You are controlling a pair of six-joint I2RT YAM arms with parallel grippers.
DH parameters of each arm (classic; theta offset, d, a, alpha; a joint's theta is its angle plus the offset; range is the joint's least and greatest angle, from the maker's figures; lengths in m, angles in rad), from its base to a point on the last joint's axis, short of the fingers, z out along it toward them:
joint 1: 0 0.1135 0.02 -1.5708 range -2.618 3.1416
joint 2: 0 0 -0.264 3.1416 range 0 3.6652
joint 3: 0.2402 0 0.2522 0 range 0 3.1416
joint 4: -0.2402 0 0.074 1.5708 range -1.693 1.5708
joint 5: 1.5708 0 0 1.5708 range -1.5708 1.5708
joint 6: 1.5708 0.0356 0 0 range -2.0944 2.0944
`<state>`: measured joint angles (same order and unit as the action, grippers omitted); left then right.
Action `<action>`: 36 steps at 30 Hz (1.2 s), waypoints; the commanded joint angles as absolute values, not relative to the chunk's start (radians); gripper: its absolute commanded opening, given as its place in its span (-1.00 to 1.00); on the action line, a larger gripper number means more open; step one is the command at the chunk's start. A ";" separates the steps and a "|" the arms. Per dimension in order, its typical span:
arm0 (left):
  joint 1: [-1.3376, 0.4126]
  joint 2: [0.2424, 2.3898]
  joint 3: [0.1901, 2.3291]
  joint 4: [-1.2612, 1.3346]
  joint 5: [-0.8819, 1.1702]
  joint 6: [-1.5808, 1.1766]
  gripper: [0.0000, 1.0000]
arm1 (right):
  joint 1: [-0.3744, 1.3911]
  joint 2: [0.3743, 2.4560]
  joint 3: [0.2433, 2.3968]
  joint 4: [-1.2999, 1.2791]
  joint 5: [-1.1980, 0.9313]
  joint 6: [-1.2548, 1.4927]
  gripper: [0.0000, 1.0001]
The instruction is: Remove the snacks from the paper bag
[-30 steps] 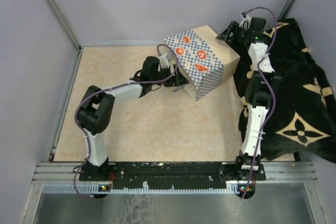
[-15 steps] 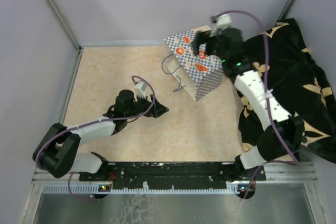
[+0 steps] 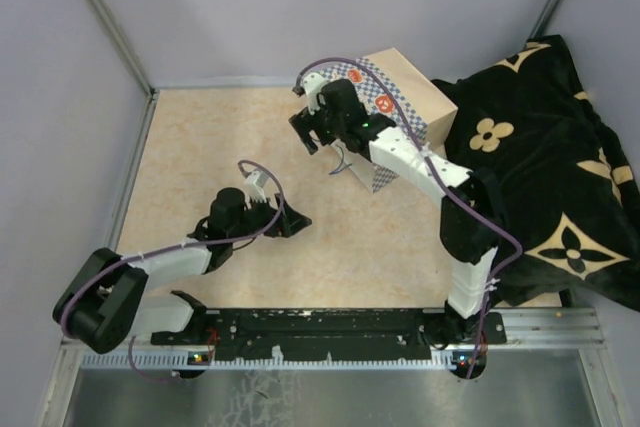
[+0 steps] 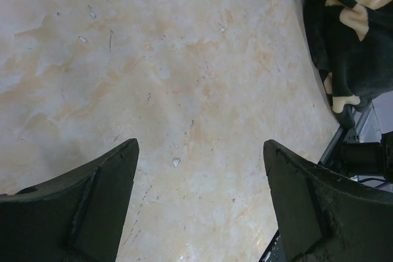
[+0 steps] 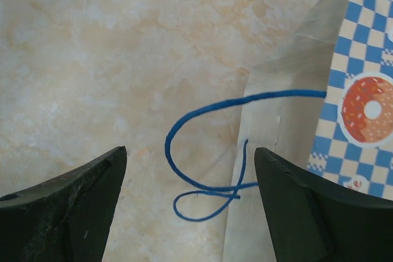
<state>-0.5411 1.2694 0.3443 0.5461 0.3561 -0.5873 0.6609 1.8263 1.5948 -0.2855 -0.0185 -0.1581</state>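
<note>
The paper bag lies on its side at the back of the table, its mouth facing front-left. Its checked side with an orange round motif and its blue cord handle show in the right wrist view. My right gripper is open and empty just above the cord at the bag's mouth. My left gripper is open and empty over bare table, well in front of the bag. No snacks are in view; the bag's inside is hidden.
A black cloth with gold flower marks covers the table's right side and shows in the left wrist view. Grey walls close the back and the left. The metal rail with the arm bases runs along the front.
My right arm has swung from behind the bag over it to its mouth on the left. My left gripper has drawn back from the bag towards the front and stayed open.
</note>
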 commanded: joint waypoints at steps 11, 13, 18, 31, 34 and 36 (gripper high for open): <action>-0.535 1.220 0.356 0.564 0.325 -0.566 0.77 | 0.688 1.981 1.900 -0.419 -0.067 -0.130 -0.75; -0.536 1.268 0.396 0.592 0.342 -0.570 0.76 | 0.686 1.939 1.885 -0.406 -0.058 -0.122 -1.00; -0.537 1.415 0.545 0.683 0.483 -0.613 0.72 | 0.645 1.846 1.860 -0.410 -0.049 -0.071 -1.00; -0.540 1.841 0.942 0.957 0.477 -0.786 0.41 | 0.411 1.698 1.716 -0.339 -0.162 0.178 -1.00; -0.542 1.942 1.035 0.982 0.409 -0.769 0.22 | 0.388 1.682 1.684 -0.326 -0.185 0.190 -1.00; -0.547 2.007 1.105 0.983 0.380 -0.758 0.15 | 0.382 1.680 1.672 -0.327 -0.190 0.189 -1.00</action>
<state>-0.5415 1.9045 0.9939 0.9104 0.4641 -0.7689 0.3843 1.7397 1.6901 -0.3836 -0.1364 0.1478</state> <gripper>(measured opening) 0.605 0.010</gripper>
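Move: The right hand hangs open over the tipped bag's upper blue handle, whose loop is about 2 cm ahead, 2 left and 5 below. The bag's mouth is some 5 cm right, 1 ahead and 12 below; the printed side is about 14 right, 3 ahead and 4 below. For the left hand, the mouth lies roughly 18 cm ahead, 12 right and 2 higher; the lower handle is about 14 ahead, 13 right and 5 below. The right fingers dip about 4 cm, edging left and forward, shut on the upper handle and draw it up some 12 cm and about as far right over the printed side, turning clockwise and easing down slightly at the end. Meanwhile the left hand, after hovering, reaches about 15 cm forward, 11 right and 9 up to the bag's mouth, its fingers part closing. ##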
